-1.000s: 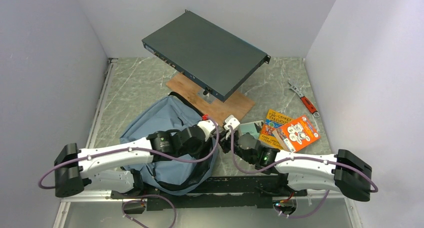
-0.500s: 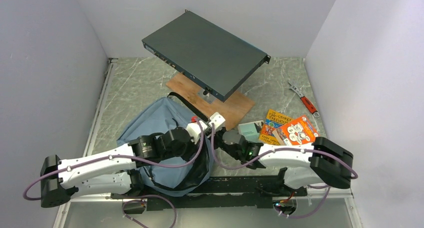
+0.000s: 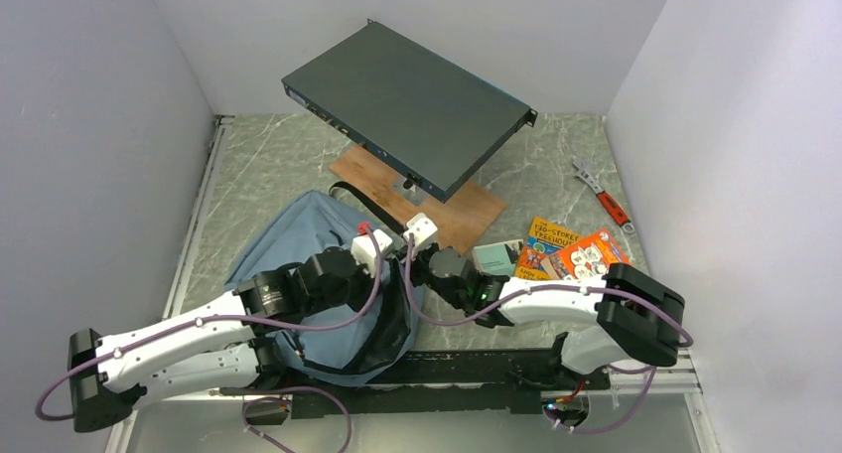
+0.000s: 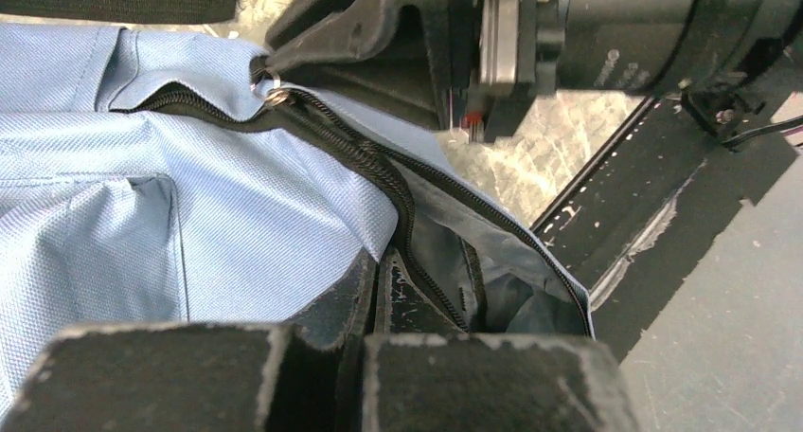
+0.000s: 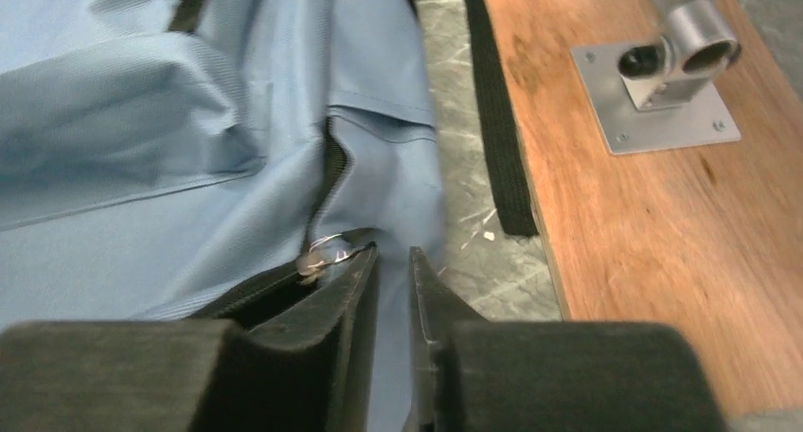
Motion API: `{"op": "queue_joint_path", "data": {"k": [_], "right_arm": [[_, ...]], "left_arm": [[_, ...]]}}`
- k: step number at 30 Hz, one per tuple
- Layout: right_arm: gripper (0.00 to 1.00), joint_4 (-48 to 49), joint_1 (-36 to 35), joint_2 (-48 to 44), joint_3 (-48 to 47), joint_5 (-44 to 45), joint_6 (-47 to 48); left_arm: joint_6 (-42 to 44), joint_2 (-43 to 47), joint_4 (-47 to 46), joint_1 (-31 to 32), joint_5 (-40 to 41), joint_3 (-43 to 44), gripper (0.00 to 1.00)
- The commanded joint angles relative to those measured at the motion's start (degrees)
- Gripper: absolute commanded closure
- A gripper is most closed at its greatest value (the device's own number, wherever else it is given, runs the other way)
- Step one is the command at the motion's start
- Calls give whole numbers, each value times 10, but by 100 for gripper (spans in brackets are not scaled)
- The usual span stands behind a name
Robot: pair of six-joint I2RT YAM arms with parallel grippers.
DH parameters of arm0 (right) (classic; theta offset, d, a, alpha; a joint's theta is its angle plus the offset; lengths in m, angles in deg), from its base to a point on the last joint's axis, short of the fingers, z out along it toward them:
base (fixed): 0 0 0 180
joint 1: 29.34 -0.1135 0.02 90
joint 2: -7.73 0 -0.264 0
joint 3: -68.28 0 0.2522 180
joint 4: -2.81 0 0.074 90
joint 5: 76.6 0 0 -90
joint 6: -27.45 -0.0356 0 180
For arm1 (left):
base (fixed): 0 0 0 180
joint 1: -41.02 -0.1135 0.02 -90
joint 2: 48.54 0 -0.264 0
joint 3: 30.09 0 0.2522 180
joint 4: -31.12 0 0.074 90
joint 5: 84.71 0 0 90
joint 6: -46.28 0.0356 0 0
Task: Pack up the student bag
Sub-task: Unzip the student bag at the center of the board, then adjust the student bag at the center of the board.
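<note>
The student bag (image 3: 298, 232), light blue-grey with black zippers, lies at the near left of the table, its mouth gaping toward the near edge. My left gripper (image 4: 379, 261) is shut on the zipper edge (image 4: 417, 233) of the bag's opening, with the dark lining (image 4: 511, 290) showing beside it. My right gripper (image 5: 390, 257) sits at the bag's far right corner, beside the silver zipper pull (image 5: 327, 250). Its jaws stand a narrow gap apart, with blue fabric showing in the gap. In the top view both wrists meet over the bag's right edge (image 3: 402, 274).
Orange books (image 3: 581, 256) and a teal one (image 3: 496, 256) lie right of the bag. A dark flat metal box (image 3: 407, 100) stands on a post over a wooden board (image 3: 452, 217). A black strap (image 5: 492, 119) crosses the table. A wrench (image 3: 604, 197) lies far right.
Both arms have moved slightly left, the right one also away from the near edge, and the bag's right edge has shifted left with them. The right gripper's jaws have parted slightly.
</note>
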Motion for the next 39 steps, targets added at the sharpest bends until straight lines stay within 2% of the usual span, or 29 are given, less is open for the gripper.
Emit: {"op": "queue_joint_path", "data": {"k": [1, 6, 10, 13, 15, 18, 23, 30, 39], "right_arm": [[71, -46, 36, -24, -1, 64, -27], [46, -192, 37, -76, -22, 28, -102], [37, -350, 37, -139, -56, 0, -196], [32, -383, 36, -199, -46, -43, -280], [29, -344, 37, -239, -21, -99, -323], [27, -231, 36, -257, 17, -206, -373], [26, -15, 36, -193, 65, -313, -481], [23, 123, 36, -95, 62, -339, -555], [23, 186, 36, -35, 49, -373, -583]], "left_arm": [[-23, 43, -31, -44, -122, 15, 100], [-29, 33, -39, -173, -246, 42, 100], [-25, -2, -22, -228, -312, 74, 100], [-24, -22, -13, -247, -338, 84, 100], [-29, -30, -16, -257, -348, 84, 100], [-38, -35, -21, -270, -365, 84, 100], [-42, -42, -14, -279, -371, 89, 100], [-47, -49, -2, -286, -369, 91, 100], [-48, -56, 1, -290, -367, 94, 100]]}}
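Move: The right gripper has the zipper pull at its fingertips; the zip edge of the open bag, pinched by the left gripper, lies about 9 cm back, 4 cm left and slightly above. The wooden board's middle is some 11 cm ahead of the right gripper, 4 cm right and 12 cm below. From the left gripper the zipper pull is roughly 9 cm ahead, 4 cm right and 3 cm below. Open the right gripper wide and let go of the zipper pull, easing it about 6 cm right, then swing it back and up and return it leftward to the zip edge beside the left fingertips, rolling it some 60 degrees until its open jaws face left. Keep the left gripper shut on the edge, carrying it about 5 cm forward and up and tipping it down. ##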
